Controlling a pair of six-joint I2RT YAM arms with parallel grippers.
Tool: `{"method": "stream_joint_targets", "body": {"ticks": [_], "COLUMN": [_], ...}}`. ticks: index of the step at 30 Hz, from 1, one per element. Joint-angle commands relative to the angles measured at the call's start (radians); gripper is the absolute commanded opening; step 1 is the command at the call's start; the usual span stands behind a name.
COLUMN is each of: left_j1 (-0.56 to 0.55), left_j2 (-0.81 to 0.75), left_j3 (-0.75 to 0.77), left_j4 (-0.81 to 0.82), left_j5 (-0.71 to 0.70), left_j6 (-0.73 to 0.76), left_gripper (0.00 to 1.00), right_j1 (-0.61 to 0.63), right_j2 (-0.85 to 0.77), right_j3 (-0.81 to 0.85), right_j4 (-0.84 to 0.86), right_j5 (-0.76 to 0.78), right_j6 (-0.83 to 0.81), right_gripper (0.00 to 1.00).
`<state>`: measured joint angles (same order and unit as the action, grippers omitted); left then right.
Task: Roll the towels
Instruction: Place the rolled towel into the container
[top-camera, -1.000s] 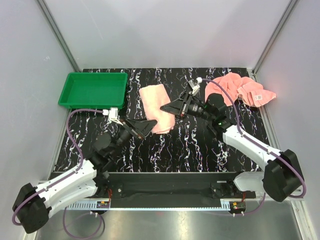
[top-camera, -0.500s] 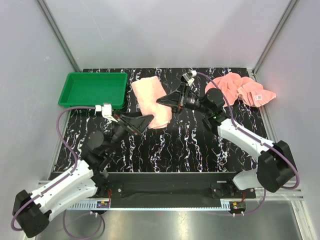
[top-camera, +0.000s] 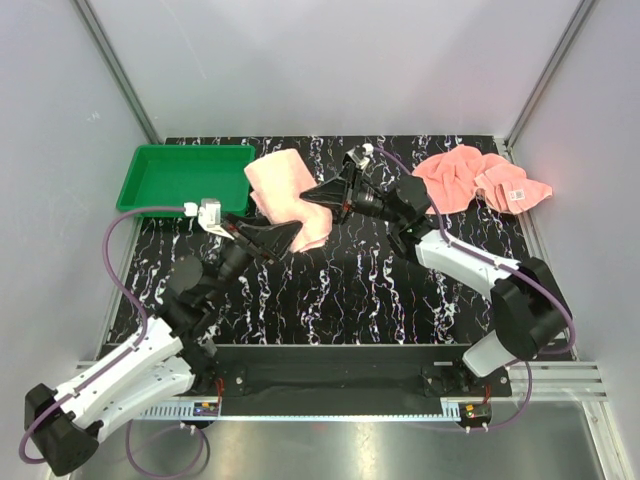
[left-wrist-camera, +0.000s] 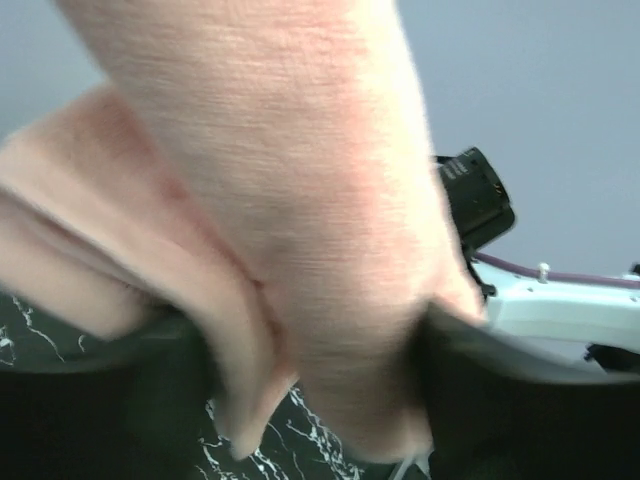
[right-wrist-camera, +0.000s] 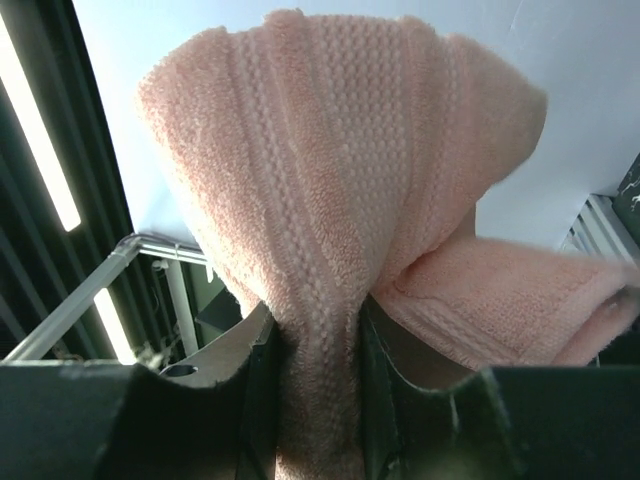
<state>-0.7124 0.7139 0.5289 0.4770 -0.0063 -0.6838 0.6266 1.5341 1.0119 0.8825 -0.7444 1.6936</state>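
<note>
One salmon-pink towel (top-camera: 280, 185), folded into a thick band, is lifted off the table beside the tray. My right gripper (top-camera: 318, 195) is shut on its right edge; in the right wrist view the ribbed cloth (right-wrist-camera: 340, 150) is pinched tight between the jaws of that gripper (right-wrist-camera: 320, 340). My left gripper (top-camera: 292, 235) is at the towel's near end. In the left wrist view the blurred towel (left-wrist-camera: 290, 180) fills the gap of the left gripper (left-wrist-camera: 310, 345) and touches both fingers. A second towel (top-camera: 470, 175) lies crumpled at the back right, white label up.
A green tray (top-camera: 150, 195) stands at the back left, right next to the lifted towel. The black marbled table (top-camera: 360, 290) is walled in by grey panels on both sides and behind. The two arms cross toward each other over the table's middle.
The right gripper has carried the towel left and toward the tray, lifting it higher above the table. The left gripper has followed and narrowed onto the towel's near end.
</note>
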Motion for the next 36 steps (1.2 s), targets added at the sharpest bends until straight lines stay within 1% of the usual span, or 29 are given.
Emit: {"method": "stream_joint_targets", "body": {"ticks": [1,3,4,7,8,9,10,11,12,13,15,16,18,19,20,21,22,23,24,25,27,30,31,32,34,36], "left_j1": [0.021,0.022,0.021,0.022,0.021,0.022,0.022,0.022,0.022,0.024,0.024,0.027,0.033,0.039,0.044,0.05,0.068,0.077,0.089,0.115,0.137,0.16,0.165,0.165,0.166,0.166], "left_j2": [0.058,0.038,0.029,-0.005,-0.016,-0.021,-0.022,-0.024,-0.019,-0.014,-0.008,-0.005,0.005,0.016,0.024,0.032,0.05,0.058,0.065,0.081,0.093,0.096,0.093,0.084,0.082,0.081], "left_j3": [0.019,0.034,0.042,0.077,0.094,0.103,0.111,0.121,0.132,0.16,0.18,0.201,0.229,0.264,0.285,0.302,0.337,0.354,0.368,0.387,0.393,0.369,0.358,0.347,0.339,0.359], "left_j4": [-0.17,-0.208,-0.228,-0.331,-0.378,-0.405,-0.426,-0.461,-0.474,-0.529,-0.558,-0.578,-0.597,-0.623,-0.641,-0.653,-0.672,-0.686,-0.695,-0.699,-0.695,-0.644,-0.602,-0.582,-0.557,-0.581], "left_j5": [-0.07,-0.081,-0.089,-0.132,-0.152,-0.161,-0.165,-0.17,-0.176,-0.191,-0.192,-0.184,-0.169,-0.153,-0.147,-0.135,-0.095,-0.083,-0.066,-0.014,0.035,0.107,0.138,0.152,0.175,0.17], "left_j6": [0.081,0.082,0.081,0.092,0.099,0.104,0.109,0.119,0.122,0.131,0.148,0.171,0.202,0.232,0.248,0.262,0.289,0.297,0.303,0.311,0.308,0.276,0.247,0.233,0.199,0.19], "left_gripper": [0.44,0.25,0.21,0.18,0.17,0.15,0.1,0.06,0.02,0.0,0.0,0.0,0.0,0.0,0.0,0.0,0.0,0.0,0.0,0.0,0.0,0.0,0.0,0.0,0.0,0.0], "right_j1": [0.101,0.101,0.099,0.097,0.097,0.097,0.097,0.097,0.097,0.097,0.097,0.097,0.097,0.096,0.097,0.097,0.094,0.091,0.085,0.076,0.056,0.051,0.051,0.051,0.051,0.05], "right_j2": [-0.029,-0.032,-0.038,-0.078,-0.109,-0.121,-0.135,-0.153,-0.164,-0.179,-0.192,-0.204,-0.215,-0.218,-0.227,-0.232,-0.236,-0.244,-0.25,-0.261,-0.265,-0.264,-0.256,-0.25,-0.24,-0.235], "right_j3": [0.047,0.048,0.057,0.1,0.118,0.169,0.195,0.22,0.24,0.279,0.322,0.338,0.369,0.381,0.393,0.413,0.421,0.425,0.422,0.416,0.401,0.387,0.386,0.386,0.399,0.424], "right_j4": [0.182,0.144,0.113,-0.113,-0.299,-0.406,-0.513,-0.689,-0.768,-0.895,-1.003,-1.099,-1.168,-1.204,-1.279,-1.313,-1.344,-1.39,-1.401,-1.393,-1.383,-1.334,-1.321,-1.323,-1.365,-1.404], "right_j5": [-0.142,-0.139,-0.141,-0.135,-0.125,-0.096,-0.076,-0.055,-0.03,0.024,0.103,0.129,0.198,0.23,0.265,0.331,0.364,0.391,0.417,0.415,0.396,0.366,0.358,0.353,0.395,0.471], "right_j6": [0.066,0.034,0.012,-0.147,-0.276,-0.352,-0.426,-0.548,-0.604,-0.688,-0.753,-0.814,-0.86,-0.905,-0.925,-0.94,-0.969,-0.976,-0.979,-0.98,-0.974,-0.965,-0.962,-0.963,-0.983,-1.009], "right_gripper": [0.34,0.33,0.32,0.31,0.31,0.31,0.32,0.31,0.32,0.38,0.51,0.57,0.65,0.71,0.77,0.78,0.79,0.8,0.8,0.8,0.81,0.8,0.82,0.84,0.92,0.96]}}
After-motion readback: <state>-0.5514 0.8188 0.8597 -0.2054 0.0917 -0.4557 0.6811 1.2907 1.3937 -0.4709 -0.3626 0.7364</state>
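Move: The rolled towel is held up in the right fingers, which have it about 5 cm to their left. From the still-closing left fingers, the towel's middle lies some 5 cm ahead, 1 cm left and 2 cm higher. The green container stands about 44 cm ahead, 35 cm left and 28 cm below the left hand. From the right hand, the left gripper is roughly 3 cm back, 3 cm left and 3 cm lower. Closing first, the left hand pinches the towel's lower end, then sinks about 4 cm, easing forward and left towards the container with its fingers tipping down some 30 degrees. The right hand keeps its grip through a short forward, left and downward shift, then opens wide and draws back some 6 cm to the right, off the towel, its fingers swinging downward. ##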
